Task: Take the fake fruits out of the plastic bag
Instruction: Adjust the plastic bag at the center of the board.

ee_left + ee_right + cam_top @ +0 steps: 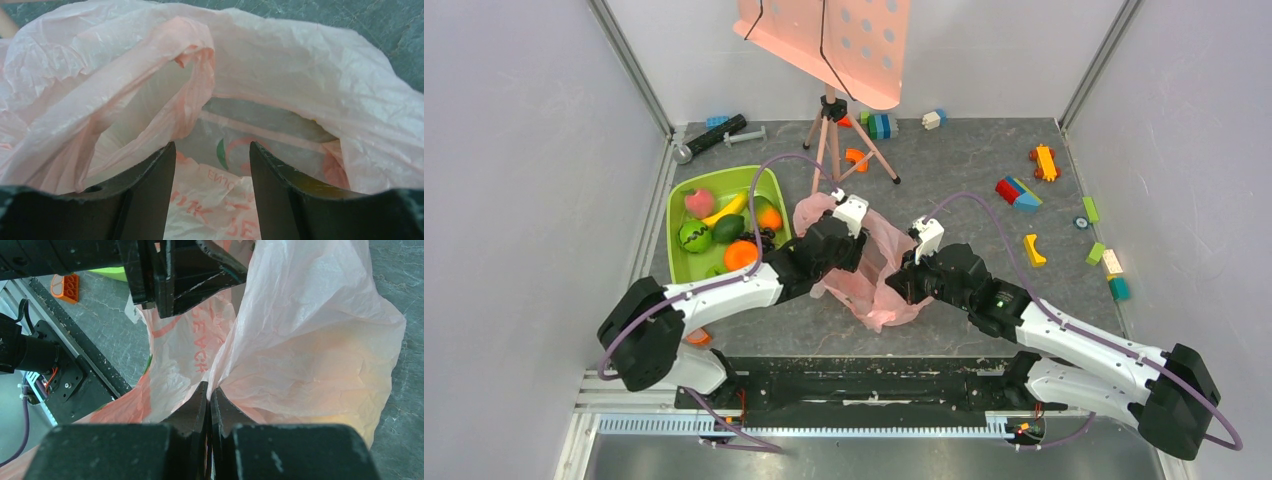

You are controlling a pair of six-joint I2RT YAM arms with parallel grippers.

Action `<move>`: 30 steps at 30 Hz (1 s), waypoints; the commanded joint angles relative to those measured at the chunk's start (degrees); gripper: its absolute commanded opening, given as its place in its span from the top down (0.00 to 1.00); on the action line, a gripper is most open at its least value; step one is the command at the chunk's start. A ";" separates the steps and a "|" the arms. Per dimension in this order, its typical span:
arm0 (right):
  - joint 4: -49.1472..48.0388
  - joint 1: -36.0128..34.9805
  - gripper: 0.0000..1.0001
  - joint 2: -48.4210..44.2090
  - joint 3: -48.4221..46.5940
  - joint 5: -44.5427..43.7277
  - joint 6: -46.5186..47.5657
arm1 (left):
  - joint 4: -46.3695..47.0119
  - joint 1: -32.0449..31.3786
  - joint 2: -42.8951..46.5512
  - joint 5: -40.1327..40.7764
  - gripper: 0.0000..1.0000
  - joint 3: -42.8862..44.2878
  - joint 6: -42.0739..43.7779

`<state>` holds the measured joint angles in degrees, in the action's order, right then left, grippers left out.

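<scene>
The pink plastic bag [876,290] lies crumpled on the grey table between my two arms. My left gripper [857,247] is open at its far-left side. In the left wrist view its fingers [150,190] straddle printed film at the bag's mouth [300,75], holding nothing. My right gripper [902,285] is shut on a fold of the bag, its tips [210,388] pinching the film [310,340]. Several fake fruits, among them a banana [728,208] and an orange [740,254], lie in the green tray [769,180]. Yellow-orange fruit shows inside the bag, partly through the film.
A tripod [829,130] with a rigid pink perforated panel [834,40] stands just behind the bag. Toy blocks [1017,191] are scattered at the back and right. A black tool [719,133] lies back left. An orange brick [70,287] sits near the left arm's base.
</scene>
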<state>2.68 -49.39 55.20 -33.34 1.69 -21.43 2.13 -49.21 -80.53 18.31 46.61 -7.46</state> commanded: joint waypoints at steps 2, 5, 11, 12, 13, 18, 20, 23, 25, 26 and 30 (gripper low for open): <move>-1.48 -0.18 0.95 0.01 0.03 0.51 0.14 | 4.52 1.90 -3.39 -2.95 0.37 3.78 0.67; -1.45 -0.19 0.95 -0.04 0.04 0.55 0.21 | 5.11 3.49 -5.60 -4.58 0.37 4.66 0.13; -1.16 -0.20 0.95 0.03 0.21 0.44 0.40 | 6.12 5.44 -8.15 -9.77 0.38 5.58 -1.23; -1.04 -0.18 0.95 -0.02 0.21 0.34 0.43 | 6.21 5.44 -8.04 -10.94 0.38 5.59 -1.24; -0.99 -0.18 0.95 -0.01 0.21 0.16 0.42 | 6.22 5.45 -7.69 -12.30 0.39 5.60 -1.24; -0.96 -0.18 0.93 -0.52 0.21 -1.34 0.33 | 3.70 5.46 -4.22 -15.49 0.39 6.34 -1.70; -0.97 -0.14 0.89 -0.63 -0.17 -3.27 0.35 | 3.71 5.48 -3.05 -17.95 0.39 6.39 -1.34; 0.09 0.16 0.67 -0.46 -2.48 -4.19 1.17 | 3.76 5.46 -2.63 -19.34 0.40 6.64 -1.26; 1.77 0.34 0.54 -0.10 -4.94 -4.73 2.35 | 3.46 5.51 -2.92 -19.36 0.41 6.99 -1.24; 2.70 0.45 0.49 0.13 -6.32 -5.31 2.78 | 3.34 5.52 -3.02 -19.70 0.41 7.09 -1.24; 4.98 1.54 0.35 0.08 -10.83 -5.29 4.56 | 3.41 5.46 -3.37 -20.35 0.42 6.75 -1.25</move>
<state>6.90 -48.90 55.59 -37.56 -2.02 -19.44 4.45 -43.72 -84.84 -0.21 51.79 -7.66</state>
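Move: The plastic bag stands open between the hands, its middle roughly 2 cm back from the left hand point, level with it sideways and about 7 cm below. From the right hand, already pinching the bag's near-right rim, that middle is some 5 cm ahead, 6 cm left and 8 cm below. The green basket's middle lies about 29 cm left of the left hand and 2 cm ahead; the orange arch is around 20 cm straight ahead of it. The right fingers keep the bag's rim pinched and still for more than half the time, then open to over half and let go, the hand starting about 1.5 cm forward and up. The left hand, its parted fingers at the bag's mouth, dips forward and down some 3 cm, then swings back, right and up about 4 cm, turning roughly 10 degrees clockwise. ##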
